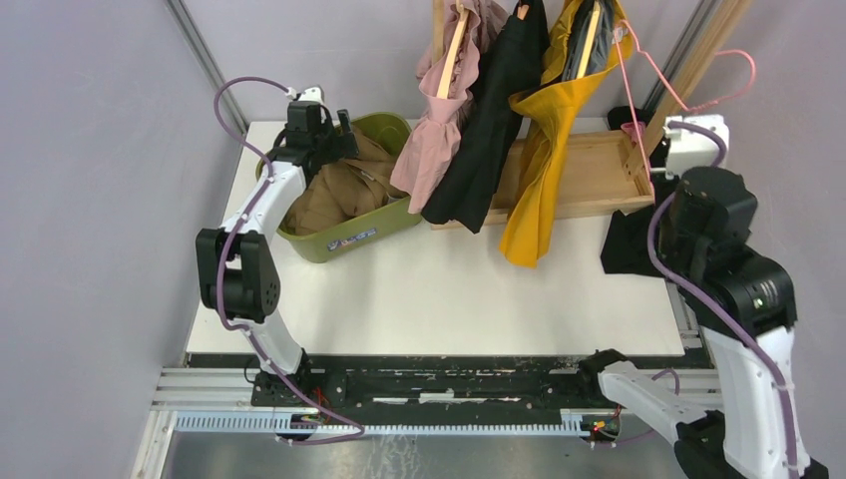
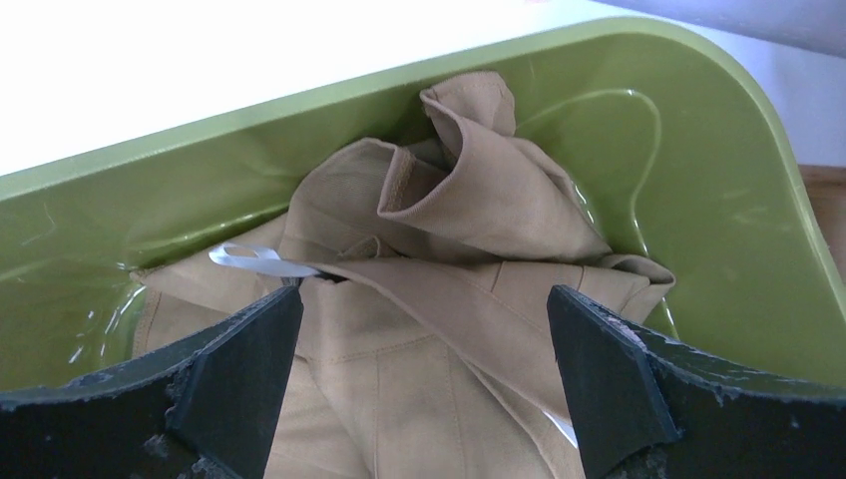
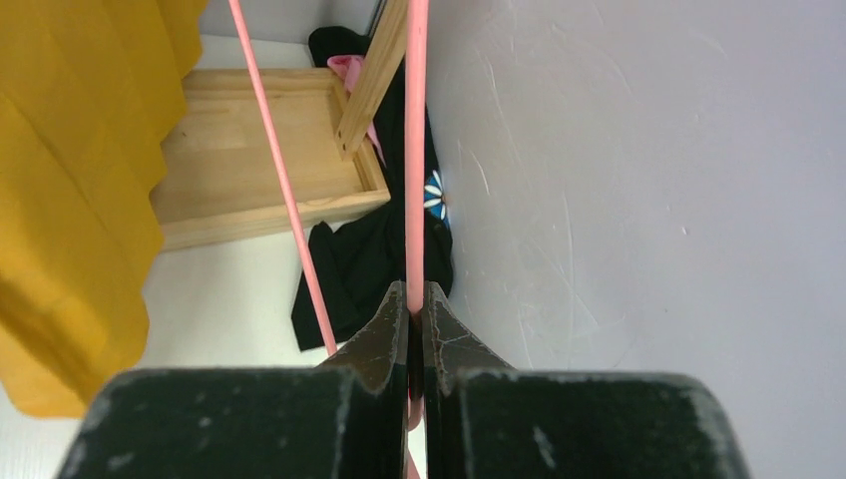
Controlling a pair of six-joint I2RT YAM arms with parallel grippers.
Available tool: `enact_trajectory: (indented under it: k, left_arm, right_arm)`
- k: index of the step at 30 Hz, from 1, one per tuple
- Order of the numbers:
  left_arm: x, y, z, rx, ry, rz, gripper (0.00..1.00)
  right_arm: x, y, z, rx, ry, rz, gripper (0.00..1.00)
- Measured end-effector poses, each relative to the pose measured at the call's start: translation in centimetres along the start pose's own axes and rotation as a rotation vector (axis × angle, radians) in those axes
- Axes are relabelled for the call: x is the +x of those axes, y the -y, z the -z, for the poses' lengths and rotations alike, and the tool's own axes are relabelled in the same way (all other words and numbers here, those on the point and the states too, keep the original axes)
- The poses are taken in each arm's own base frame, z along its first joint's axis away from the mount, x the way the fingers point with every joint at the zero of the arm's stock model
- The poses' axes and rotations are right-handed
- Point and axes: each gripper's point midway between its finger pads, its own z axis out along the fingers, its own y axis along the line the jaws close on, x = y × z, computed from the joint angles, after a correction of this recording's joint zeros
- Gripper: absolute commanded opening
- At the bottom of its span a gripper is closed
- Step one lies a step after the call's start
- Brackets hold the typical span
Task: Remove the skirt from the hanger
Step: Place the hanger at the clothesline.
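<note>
The tan skirt (image 1: 344, 190) lies crumpled inside the green basket (image 1: 344, 244) at the table's back left, off any hanger. My left gripper (image 2: 424, 299) hovers just above the skirt (image 2: 449, 249), jaws wide open and holding nothing. A white label loop shows beside its left finger (image 2: 239, 369). The empty pink wire hanger (image 1: 638, 75) is held up in the air at the back right by the wooden rack. My right gripper (image 3: 416, 294) is shut on one thin pink rod of that hanger (image 3: 415, 150), close to the right wall.
A pink garment (image 1: 439, 130), a black one (image 1: 489, 130) and a mustard one (image 1: 544, 170) hang from the rack over its wooden base (image 1: 589, 175). A black cloth (image 3: 369, 259) lies on the table by the right wall. The basket's walls (image 2: 698, 200) surround the left gripper.
</note>
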Motion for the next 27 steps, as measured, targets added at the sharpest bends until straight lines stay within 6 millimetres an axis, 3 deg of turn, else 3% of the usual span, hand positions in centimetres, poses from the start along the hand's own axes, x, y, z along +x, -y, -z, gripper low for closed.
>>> enact_trajectory:
  k: [10,15,22,27]
  left_arm:
    - [-0.4,0.7,3.3,0.052,0.003,0.001,0.99]
    - [-0.7,0.6,4.1,0.051,0.016,0.002,0.99]
    - [0.0,0.4,3.9,0.041,-0.002,0.000,0.99]
    - [1.4,0.3,1.8,0.037,-0.051,-0.003,0.99]
  right_arm:
    - [-4.3,-3.9,-8.1,0.084,-0.013,0.110,0.01]
    - [-5.3,-2.7,-11.3,0.145,-0.037,0.097,0.01]
    - [-5.6,-2.1,-11.6,0.134,-0.019,0.076,0.01]
    - [-5.6,-1.5,-9.6,0.095,-0.003,0.067,0.01]
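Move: The empty stretch of clothesline, just out of sight overhead, lies roughly 28 cm ahead of the right hand, about in line sideways and some 15 cm above it. The mustard garment hangs about 22 cm ahead, 12 cm left and 5 cm lower than the hand; the rack's right post stands about 29 cm ahead and 9 cm to the right. From the left hand that stretch is roughly 58 cm to the right, level with it ahead and 35 cm higher. Forward, fast and nearly level, the right hand carries the pink hanger about 13 cm in past the mustard garment's right side, rising slightly and twisting a few degrees clockwise, then eases back some 2 cm; its shut fingers keep their grip. The left hand, open above the skirt in the basket, draws back and lifts about 3 cm, then sinks again. ##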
